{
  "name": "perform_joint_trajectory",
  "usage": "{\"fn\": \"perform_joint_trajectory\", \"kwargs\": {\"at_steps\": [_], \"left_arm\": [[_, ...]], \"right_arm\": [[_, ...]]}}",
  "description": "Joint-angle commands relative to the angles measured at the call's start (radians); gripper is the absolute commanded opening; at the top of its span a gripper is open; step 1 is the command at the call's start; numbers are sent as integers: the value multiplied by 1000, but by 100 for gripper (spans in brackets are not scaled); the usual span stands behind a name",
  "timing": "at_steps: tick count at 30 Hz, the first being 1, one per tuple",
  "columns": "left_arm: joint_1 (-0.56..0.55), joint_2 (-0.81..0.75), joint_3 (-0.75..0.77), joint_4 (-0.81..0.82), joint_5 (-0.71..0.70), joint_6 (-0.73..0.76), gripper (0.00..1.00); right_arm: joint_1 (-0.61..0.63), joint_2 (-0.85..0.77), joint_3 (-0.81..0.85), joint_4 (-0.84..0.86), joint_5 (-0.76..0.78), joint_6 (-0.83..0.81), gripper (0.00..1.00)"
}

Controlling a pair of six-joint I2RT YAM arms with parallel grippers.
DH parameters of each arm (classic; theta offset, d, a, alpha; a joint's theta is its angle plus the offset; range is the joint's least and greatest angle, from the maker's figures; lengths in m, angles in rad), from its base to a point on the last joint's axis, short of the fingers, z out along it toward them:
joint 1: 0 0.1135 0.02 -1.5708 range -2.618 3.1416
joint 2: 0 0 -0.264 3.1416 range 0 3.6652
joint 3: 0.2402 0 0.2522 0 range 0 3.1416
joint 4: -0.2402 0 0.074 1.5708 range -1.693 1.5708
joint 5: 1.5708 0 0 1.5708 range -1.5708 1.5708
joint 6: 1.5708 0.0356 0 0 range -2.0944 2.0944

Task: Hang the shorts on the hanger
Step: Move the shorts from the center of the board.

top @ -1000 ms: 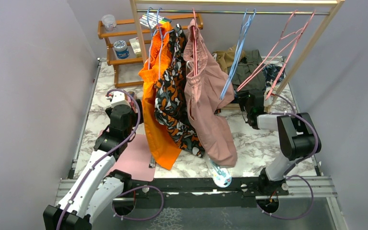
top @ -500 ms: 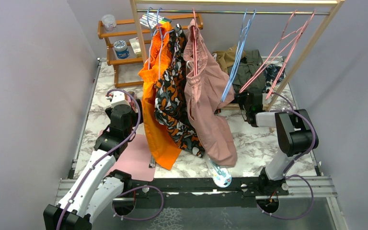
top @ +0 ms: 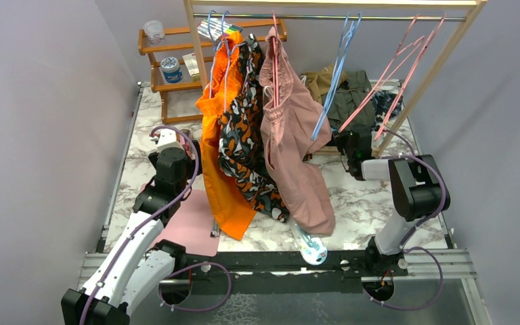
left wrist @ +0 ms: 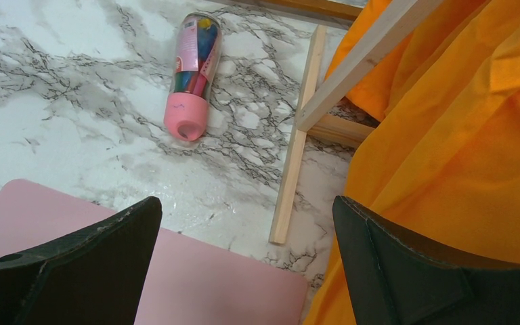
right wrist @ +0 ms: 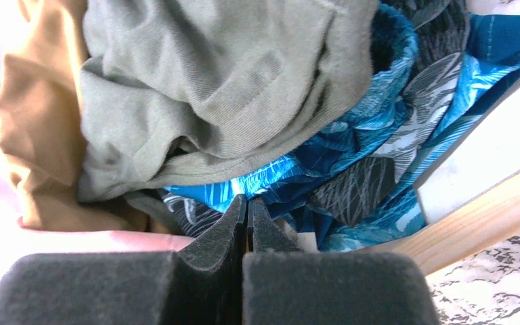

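Note:
The teal-blue leaf-print shorts [right wrist: 352, 135] lie crumpled under an olive garment in the pile at the back right of the table [top: 384, 101]. My right gripper [right wrist: 247, 200] reaches into that pile, its jaws pressed flat together. Its tips touch the blue fabric, and I see no cloth between them. From above, the right gripper [top: 347, 140] sits low at the pile's near edge. Thin pink hangers [top: 406, 64] dangle from the rail directly over it. My left gripper [left wrist: 247, 210] hangs wide open and empty above a pink mat, beside the orange cloth.
An olive garment [right wrist: 210, 81] and a tan one [right wrist: 40, 135] cover the pile. Orange [top: 220, 149], patterned [top: 244, 135] and pink [top: 291, 135] clothes hang mid-rail beside light blue hangers [top: 335, 68]. A pink bottle [left wrist: 191, 74] lies by the rack's wooden foot [left wrist: 298, 142].
My right gripper has gone from partly open to shut at the shorts, and its arm shifted slightly left. The left arm has not moved.

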Motion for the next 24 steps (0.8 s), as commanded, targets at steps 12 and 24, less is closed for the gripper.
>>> {"fn": "perform_joint_trajectory", "kwargs": {"at_steps": [12, 24], "left_arm": [[-7, -16, -1, -2, -40, 11, 99], [-6, -16, 1, -7, -51, 9, 99]], "right_arm": [[-4, -299, -85, 47, -162, -53, 1], [-5, -610, -199, -165, -261, -50, 1]]}}
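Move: The right fingers are already shut on the edge of the blue shorts. The clear board in front of the rack lies about 20 cm back from them, neither left nor right, some 7 cm lower. The grey-green garment lies roughly 10 cm ahead and straight in line, at about fingertip height. The hanging pink shorts have their middle about 13 cm left, 5 cm back and 8 cm higher. From the left hand, the clear board is about 45 cm right, 5 cm back and 18 cm down. Keeping its pinch on the edge of the blue shorts, the right hand pulls them up about 12 cm out of the pile. It climbs almost straight at first, then draws back some 6 cm as well, out from over the pile and towards the clear board, drifting slightly left. The fingers tip up by about 15 degrees and swing a little counter-clockwise. ##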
